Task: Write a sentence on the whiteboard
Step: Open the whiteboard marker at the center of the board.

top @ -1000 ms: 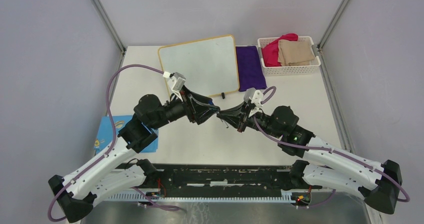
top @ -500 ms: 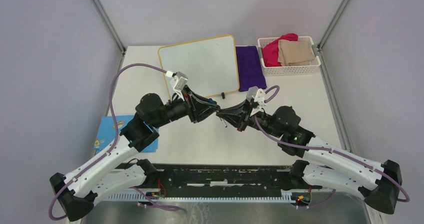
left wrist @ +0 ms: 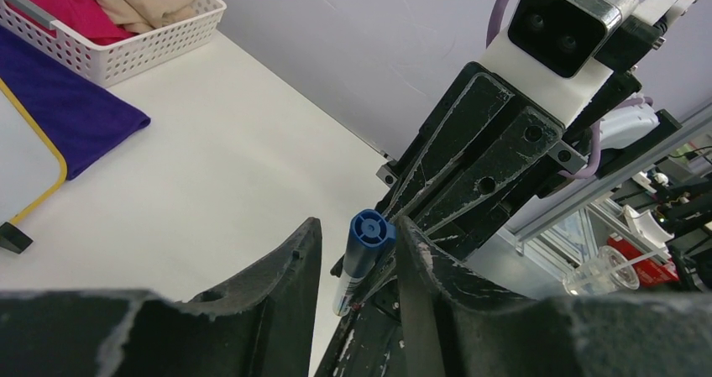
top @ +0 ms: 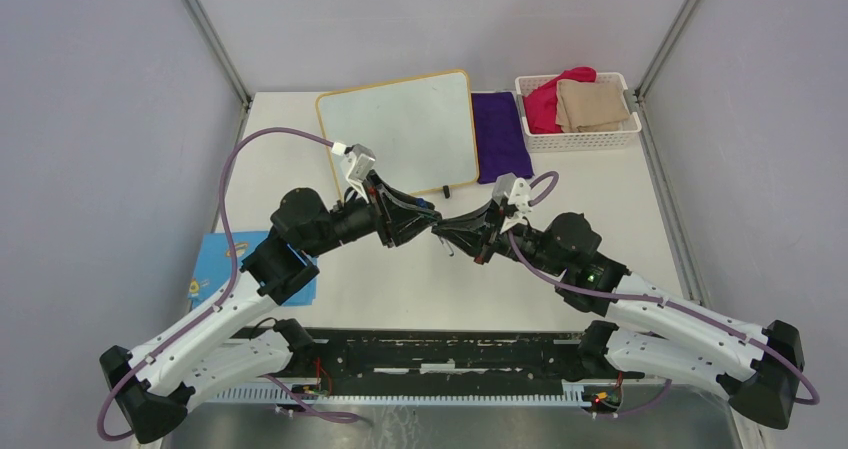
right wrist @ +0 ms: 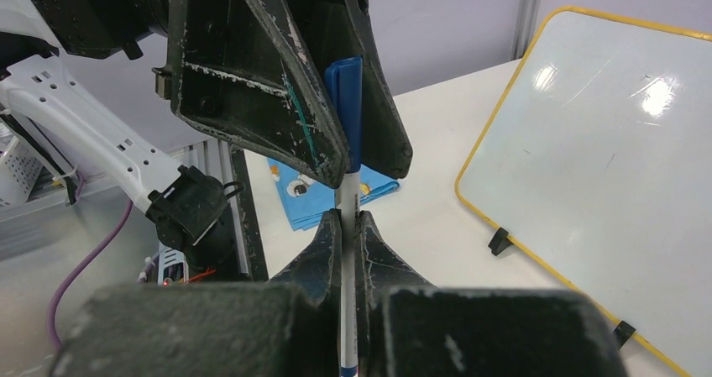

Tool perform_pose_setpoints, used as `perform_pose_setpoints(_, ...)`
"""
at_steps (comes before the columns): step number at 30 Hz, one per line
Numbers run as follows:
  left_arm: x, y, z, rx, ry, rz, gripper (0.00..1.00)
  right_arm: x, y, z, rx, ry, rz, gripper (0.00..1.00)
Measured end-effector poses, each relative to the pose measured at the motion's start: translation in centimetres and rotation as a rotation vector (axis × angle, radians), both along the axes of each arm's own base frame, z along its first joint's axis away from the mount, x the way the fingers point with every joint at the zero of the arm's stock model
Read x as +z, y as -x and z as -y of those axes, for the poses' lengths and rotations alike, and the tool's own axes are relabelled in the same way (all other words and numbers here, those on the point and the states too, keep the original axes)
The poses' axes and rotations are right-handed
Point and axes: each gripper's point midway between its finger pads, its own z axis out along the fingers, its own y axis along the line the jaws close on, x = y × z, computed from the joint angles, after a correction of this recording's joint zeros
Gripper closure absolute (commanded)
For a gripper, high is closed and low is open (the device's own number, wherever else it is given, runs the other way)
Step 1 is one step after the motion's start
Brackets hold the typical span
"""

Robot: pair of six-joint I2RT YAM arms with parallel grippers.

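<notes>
The whiteboard lies flat at the back of the table, blank; no sentence shows on it. It also shows in the right wrist view. Both grippers meet above the table's middle. My right gripper is shut on the white barrel of a marker. The marker's blue cap points into my left gripper. The left jaws stand open around the cap. The cap rests against one finger, with a gap to the other.
A purple cloth lies right of the whiteboard. A white basket with red and tan cloths stands at the back right. A blue booklet lies at the table's near left, under the left arm.
The left gripper shifted slightly toward the right gripper a second ago. It has stayed still since. The right arm has moved slightly too.
</notes>
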Motion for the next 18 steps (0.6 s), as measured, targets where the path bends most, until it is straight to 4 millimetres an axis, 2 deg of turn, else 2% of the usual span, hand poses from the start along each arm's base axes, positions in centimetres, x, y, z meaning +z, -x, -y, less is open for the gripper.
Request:
perform_pose_setpoints(2,0.1,0.0,0.0,0.000,0.003,0.000,0.67,0.0,0.0,0.0,0.000,0.000,0.000,1.00)
perform_pose_setpoints(5,0.2,0.0,0.0,0.000,0.010,0.005,0.96,0.0,0.0,0.0,0.000,-0.001,-0.003,1.00)
perform_pose_setpoints(8,0.3,0.0,0.0,0.005,0.015,0.007,0.98,0.0,0.0,0.0,0.000,-0.005,-0.007,1.00)
perform_pose_setpoints(9,0.3,0.0,-0.1,0.006,0.015,0.007,0.98,0.0,0.0,0.0,0.002,-0.004,-0.008,0.94)
perform_pose_setpoints(13,0.2,0.1,-0.3,0.008,0.018,0.009,0.98,-0.1,0.4,-0.2,0.022,-0.003,-0.016,0.47)
perform_pose_setpoints(14,0.2,0.2,-0.3,0.007,0.020,0.010,0.98,-0.1,0.5,-0.2,0.031,-0.002,-0.020,0.40)
perform_pose_setpoints(16,0.6,0.4,-0.5,0.007,0.028,0.019,0.98,-0.3,0.8,-0.4,0.049,0.002,-0.022,0.33)
perform_pose_setpoints(18,1.0,0.7,-0.7,0.004,0.038,0.029,0.98,-0.4,1.1,-0.7,0.074,0.007,-0.030,0.31)
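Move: The capped marker stands nearly upright, cap up, pinched near its middle by the right fingers, so that its middle is right at the right hand point. The left fingers straddle the cap, still part open; from the left hand point the marker's middle is about 4 cm below, 2 cm back and 2 cm to the right. The black clip is roughly 23 cm ahead of the left hand, 5 cm right and 27 cm lower; the whiteboard's middle is some 42 cm ahead, 8 cm left, equally low. The marker changes hands: the left fingers close on its cap and pinch it while the right hand holds still, then the right fingers spread wide and let go of the barrel. As they open, the left hand lifts about 1 cm, easing slightly back and left, and the right hand draws back about 1 cm, also slightly left. ##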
